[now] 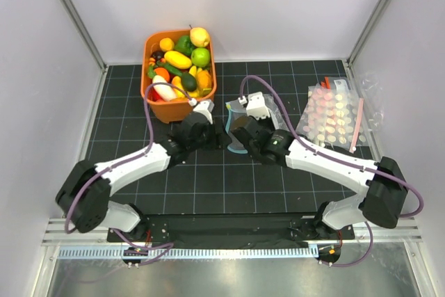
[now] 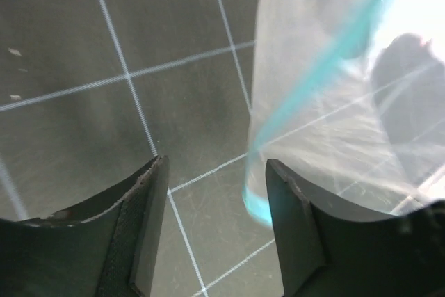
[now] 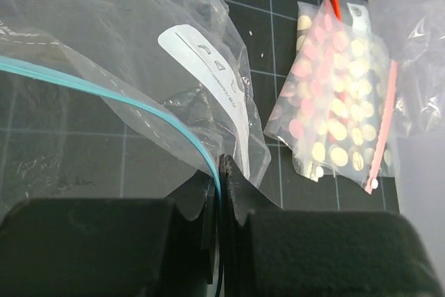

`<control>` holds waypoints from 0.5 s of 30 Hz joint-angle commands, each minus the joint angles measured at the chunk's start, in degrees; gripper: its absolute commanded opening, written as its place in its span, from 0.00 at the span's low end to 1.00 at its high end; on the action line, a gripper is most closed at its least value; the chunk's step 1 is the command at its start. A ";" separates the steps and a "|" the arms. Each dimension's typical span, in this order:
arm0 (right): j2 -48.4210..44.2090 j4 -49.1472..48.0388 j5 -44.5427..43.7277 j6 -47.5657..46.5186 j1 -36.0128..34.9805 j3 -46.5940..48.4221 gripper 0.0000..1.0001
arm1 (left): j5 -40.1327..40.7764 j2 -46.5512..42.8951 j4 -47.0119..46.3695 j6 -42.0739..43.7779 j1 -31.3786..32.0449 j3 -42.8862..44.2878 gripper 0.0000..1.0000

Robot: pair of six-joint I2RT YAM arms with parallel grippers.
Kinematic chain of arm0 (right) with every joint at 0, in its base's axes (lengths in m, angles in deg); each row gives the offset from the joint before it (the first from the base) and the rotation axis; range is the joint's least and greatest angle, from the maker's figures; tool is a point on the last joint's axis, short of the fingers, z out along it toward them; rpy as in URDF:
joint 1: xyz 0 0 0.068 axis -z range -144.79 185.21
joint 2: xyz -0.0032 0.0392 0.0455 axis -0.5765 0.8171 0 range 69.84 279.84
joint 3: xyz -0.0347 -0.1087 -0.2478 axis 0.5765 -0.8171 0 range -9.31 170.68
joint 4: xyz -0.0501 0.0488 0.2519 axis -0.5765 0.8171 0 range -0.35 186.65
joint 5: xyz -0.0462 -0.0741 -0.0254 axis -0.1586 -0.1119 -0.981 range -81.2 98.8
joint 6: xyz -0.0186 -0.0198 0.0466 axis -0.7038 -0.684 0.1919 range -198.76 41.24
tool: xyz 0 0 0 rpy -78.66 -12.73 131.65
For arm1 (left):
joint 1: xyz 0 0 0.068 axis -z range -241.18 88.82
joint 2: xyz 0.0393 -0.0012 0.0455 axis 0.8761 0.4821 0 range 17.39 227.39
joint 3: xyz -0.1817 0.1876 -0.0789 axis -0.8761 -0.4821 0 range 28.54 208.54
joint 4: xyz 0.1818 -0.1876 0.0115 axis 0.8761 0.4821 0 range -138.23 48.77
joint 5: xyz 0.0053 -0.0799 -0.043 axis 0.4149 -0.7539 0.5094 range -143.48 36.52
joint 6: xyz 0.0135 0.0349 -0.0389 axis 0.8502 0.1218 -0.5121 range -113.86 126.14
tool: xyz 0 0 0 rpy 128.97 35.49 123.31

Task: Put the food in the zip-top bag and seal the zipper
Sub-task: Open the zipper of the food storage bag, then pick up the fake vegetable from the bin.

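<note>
The clear zip-top bag [image 1: 242, 115] is held up above the black grid mat at centre, between my two grippers. Its teal zipper [image 3: 104, 92] runs into my right gripper [image 3: 221, 172], which is shut on the zipper edge. My left gripper [image 2: 215, 193] is open just left of the bag; the zipper's curved end [image 2: 256, 205] lies beside its right finger [image 2: 292, 220], and nothing is between the fingers. In the top view the left gripper [image 1: 203, 130] sits below the orange basket [image 1: 154, 110]. The food [image 1: 182, 64], several toy fruits and vegetables, fills the basket.
A crinkled clear pack with pink and yellow dots and a pink strip [image 1: 332, 117] lies at the right, also in the right wrist view [image 3: 334, 95]. White walls and metal posts close in the mat.
</note>
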 commanded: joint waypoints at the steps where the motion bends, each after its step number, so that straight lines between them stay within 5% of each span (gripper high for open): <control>1: 1.59 -2.16 6.26 0.41 1.93 1.00 0.10 | 6.13 -6.62 -0.38 1.60 -0.29 -1.16 0.63; 9: 5.46 -0.66 6.09 0.32 2.11 3.02 0.08 | 8.77 -15.39 5.06 4.67 -0.29 -0.11 0.74; 15: 4.94 -1.53 7.14 1.02 2.72 2.32 0.06 | 19.06 -21.92 15.94 2.76 -5.10 3.93 0.91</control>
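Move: The near-left lip of the bag's open zipper hangs close to the empty left hand, about 3 cm ahead, 2 cm to its right and some 4 cm lower. The orange bin stands roughly 18 cm ahead of the left hand and 15 cm to its left, about 5 cm lower. From the right hand, which pinches the zipper strip farther along, that lip is some 13 cm left, 3 cm back and 8 cm lower; the filled bags lie about 7 cm ahead and 18 cm right, roughly 19 cm below it. With its fingers already apart, the left hand draws away from the freed zipper lip, rising about 8 cm and going some 7 cm left, tilting its fingertips up a little and turning slightly counter-clockwise while they open to nearly full width. The right hand keeps its pinch on the zipper strip and lowers the bag about 4 cm, drifting only a touch forward and left as its fingers tip slightly down. ##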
